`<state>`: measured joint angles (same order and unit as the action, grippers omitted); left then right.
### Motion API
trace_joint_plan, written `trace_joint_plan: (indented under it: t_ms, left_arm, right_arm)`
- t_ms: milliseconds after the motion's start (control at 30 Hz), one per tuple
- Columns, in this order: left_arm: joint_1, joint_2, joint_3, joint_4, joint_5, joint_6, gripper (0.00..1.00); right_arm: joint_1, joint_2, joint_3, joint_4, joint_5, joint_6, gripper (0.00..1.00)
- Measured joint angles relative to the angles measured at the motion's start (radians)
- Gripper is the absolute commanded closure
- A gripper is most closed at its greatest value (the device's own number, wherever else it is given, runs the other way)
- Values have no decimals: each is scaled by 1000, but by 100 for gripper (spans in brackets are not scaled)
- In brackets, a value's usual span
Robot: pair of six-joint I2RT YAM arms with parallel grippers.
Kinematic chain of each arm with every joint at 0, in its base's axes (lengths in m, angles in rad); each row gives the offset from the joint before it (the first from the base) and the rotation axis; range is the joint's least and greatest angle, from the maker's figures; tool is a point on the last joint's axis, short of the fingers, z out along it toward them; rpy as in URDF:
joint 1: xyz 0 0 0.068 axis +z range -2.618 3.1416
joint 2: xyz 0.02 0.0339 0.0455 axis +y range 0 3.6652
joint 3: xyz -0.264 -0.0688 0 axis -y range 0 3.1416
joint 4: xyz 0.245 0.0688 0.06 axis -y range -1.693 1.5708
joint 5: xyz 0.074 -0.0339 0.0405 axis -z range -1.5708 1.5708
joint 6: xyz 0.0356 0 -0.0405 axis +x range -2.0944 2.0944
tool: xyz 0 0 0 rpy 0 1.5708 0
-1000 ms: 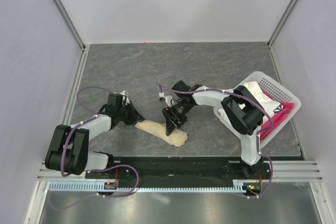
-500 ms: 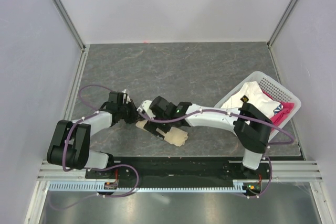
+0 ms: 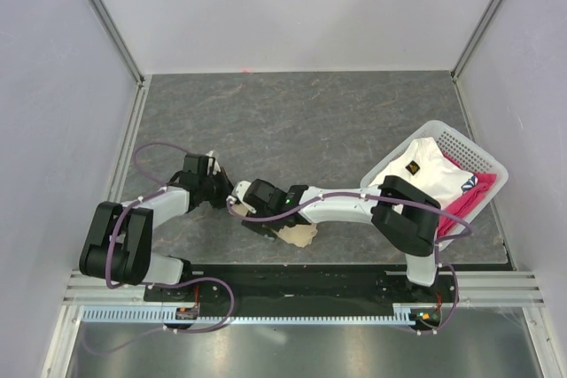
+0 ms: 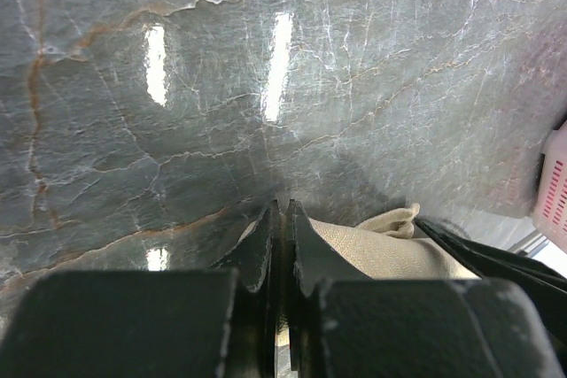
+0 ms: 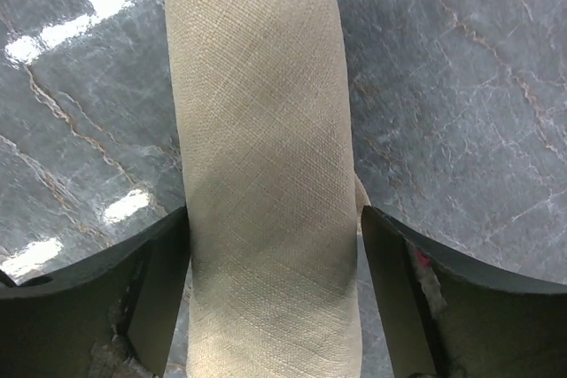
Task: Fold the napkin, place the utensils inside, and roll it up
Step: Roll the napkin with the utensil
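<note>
The napkin lies rolled into a beige tube near the table's front edge, mostly covered by my right arm. My right gripper stands open astride the roll. In the right wrist view the napkin runs between the two fingers of the right gripper, with a gap on the right side. My left gripper is at the roll's left end. In the left wrist view the left gripper is shut, with napkin cloth showing on both sides of its tips. The utensils are hidden.
A white mesh basket at the right holds a white cloth and a pink-red cloth; the basket's pink side shows in the left wrist view. Grey marbled table stretches behind. White walls enclose three sides.
My right arm has reached left along the roll, from its middle toward its left end, and now covers most of it. The left gripper has stayed in place.
</note>
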<state>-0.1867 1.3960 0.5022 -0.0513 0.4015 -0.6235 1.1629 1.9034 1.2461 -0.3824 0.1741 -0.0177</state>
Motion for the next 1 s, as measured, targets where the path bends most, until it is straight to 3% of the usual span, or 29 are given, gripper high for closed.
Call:
trace_joint_plan:
  t_ms: [67,100,167,200,300,667,800,1000]
  left_arm:
    - [0,0,0,0,1,0,92]
    - [0,0,1,-1,1,0,80]
    - [0,0,3,-3,2,5,63]
    - [0,0,4,-4,2,8,49]
    - [0,-24,14,-7,5,13,38]
    - [0,-207,5,-14,-45,16,36]
    - [0,-219,-34,8,-43,16,36]
    - [0,-219,-71,7,-55,14,36]
  right_arm:
    - [0,4,1,1,0,-6,30]
    - [0,5,1,1,-1,-9,39]
    - [-5,11,6,0,-29,-13,45]
    - [-10,14,8,0,-45,-15,51]
    - [-45,21,13,-5,-147,-18,57]
    - [-267,70,40,-28,-632,-1,65]
    - [-306,98,62,-50,-708,23,66]
    - [-306,101,77,-70,-644,104,67]
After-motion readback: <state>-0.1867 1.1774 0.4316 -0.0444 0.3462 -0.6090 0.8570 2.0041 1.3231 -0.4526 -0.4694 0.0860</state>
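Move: The right hand's open fingers straddle the napkin roll near its middle, which lies roughly 2 cm to the hand's right, 1 cm ahead and 1 cm below. From the right hand, the roll's left end is some 8 cm to the left and 5 cm ahead; the table's near edge is about 9 cm straight back. The left hand is shut at that left end, with the roll's middle about 11 cm to its right and 5 cm back. The right fingers close on the roll from both sides and pinch it, then tip about 35 degrees, fingertips swinging back towards the base as the hand edges roughly 1.5 cm forward. The left hand opens to let go of the roll's left end, rises about 5 cm, then sinks partway back and stays open above that end. ##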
